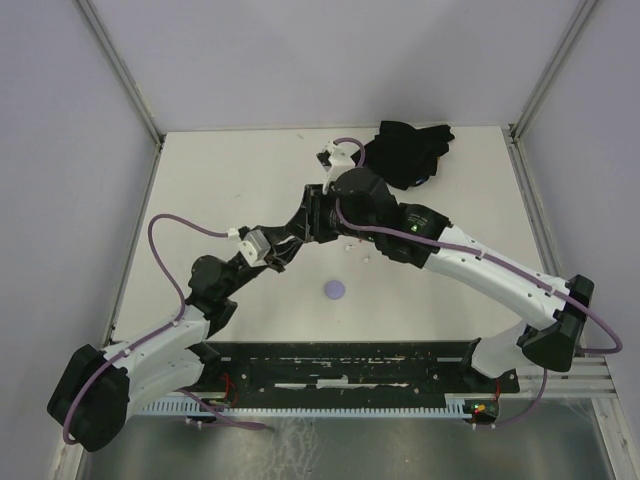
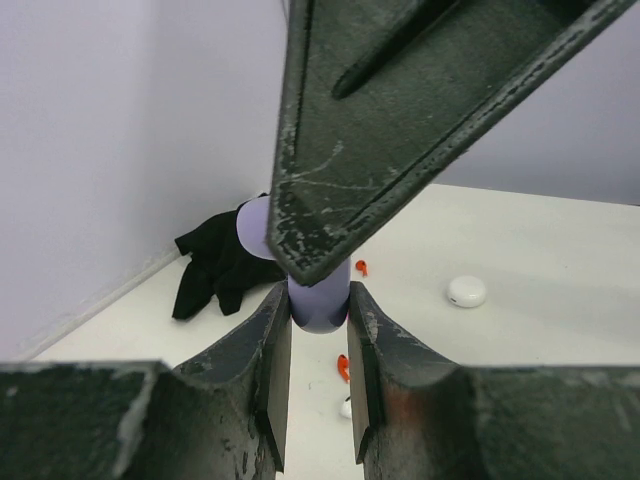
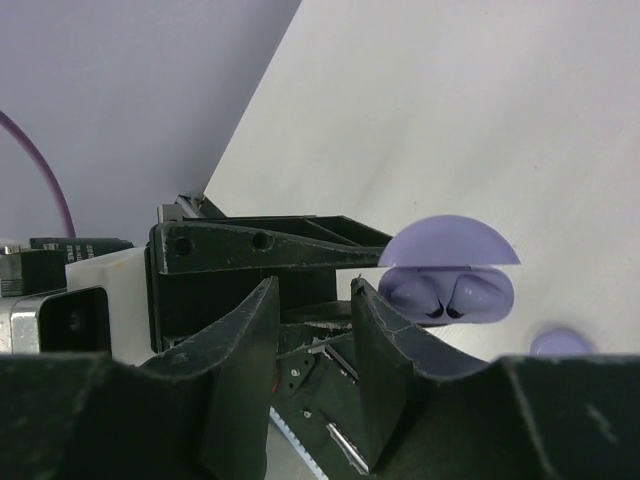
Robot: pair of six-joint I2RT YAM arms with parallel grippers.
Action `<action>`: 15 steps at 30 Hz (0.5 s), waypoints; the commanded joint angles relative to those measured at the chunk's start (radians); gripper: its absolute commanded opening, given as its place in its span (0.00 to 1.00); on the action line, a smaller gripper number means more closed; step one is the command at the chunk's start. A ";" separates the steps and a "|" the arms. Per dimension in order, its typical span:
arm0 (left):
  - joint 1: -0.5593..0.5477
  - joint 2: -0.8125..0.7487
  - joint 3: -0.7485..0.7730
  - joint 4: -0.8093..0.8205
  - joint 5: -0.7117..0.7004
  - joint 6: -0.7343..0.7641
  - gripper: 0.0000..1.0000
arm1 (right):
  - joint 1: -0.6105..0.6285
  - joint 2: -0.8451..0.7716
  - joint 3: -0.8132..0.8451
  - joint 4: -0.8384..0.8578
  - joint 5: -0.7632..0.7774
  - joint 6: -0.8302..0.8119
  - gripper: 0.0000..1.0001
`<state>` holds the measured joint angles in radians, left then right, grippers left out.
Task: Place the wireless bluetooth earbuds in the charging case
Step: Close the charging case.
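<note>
My left gripper [image 2: 318,302] is shut on the lower half of a lavender charging case [image 2: 320,300], held above the table. In the right wrist view the case [image 3: 450,295] stands open with its lid [image 3: 450,238] raised, and two empty earbud slots sit side by side in it. My right gripper [image 3: 315,330] is open with nothing between its fingers; one finger [image 2: 400,130] hangs just over the case. Two red earbuds [image 2: 343,366] and a white one [image 2: 346,407] lie on the table below. From above, both grippers [image 1: 315,208] meet mid-table.
A black cloth [image 1: 405,150] is bunched at the back right. A round lavender disc [image 1: 334,289] lies in front of the grippers. A white round case [image 2: 467,291] rests on the table beyond the red buds. Walls close in three sides.
</note>
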<state>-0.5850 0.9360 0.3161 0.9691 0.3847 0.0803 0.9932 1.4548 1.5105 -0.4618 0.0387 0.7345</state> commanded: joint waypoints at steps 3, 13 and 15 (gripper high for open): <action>-0.004 0.001 0.005 0.094 0.064 -0.045 0.03 | 0.007 0.002 0.070 0.050 -0.039 -0.058 0.43; 0.002 0.006 0.037 -0.031 0.169 -0.110 0.03 | -0.021 -0.046 0.209 -0.187 -0.099 -0.437 0.71; 0.003 0.010 0.046 -0.037 0.211 -0.125 0.03 | -0.044 -0.043 0.221 -0.224 -0.145 -0.472 0.76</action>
<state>-0.5846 0.9401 0.3168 0.9394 0.4950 0.0204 0.9852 1.4487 1.6707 -0.5945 -0.0376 0.4156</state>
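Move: The left fingers already grip the charging case, its lid open, about 1 cm forward, 1 cm right and 1 cm above that hand's point. From the partly open right hand the case lies about 3 cm forward, 3 cm right and 2 cm below. Some 20 cm below the right hand, on the table, the purple disc is roughly 4 cm back and 8 cm right, the red disc roughly 11 cm forward and 7 cm right. Right hand rises 4 cm away from the case, tipping up and opening; left draws the case 2 cm back-right. ##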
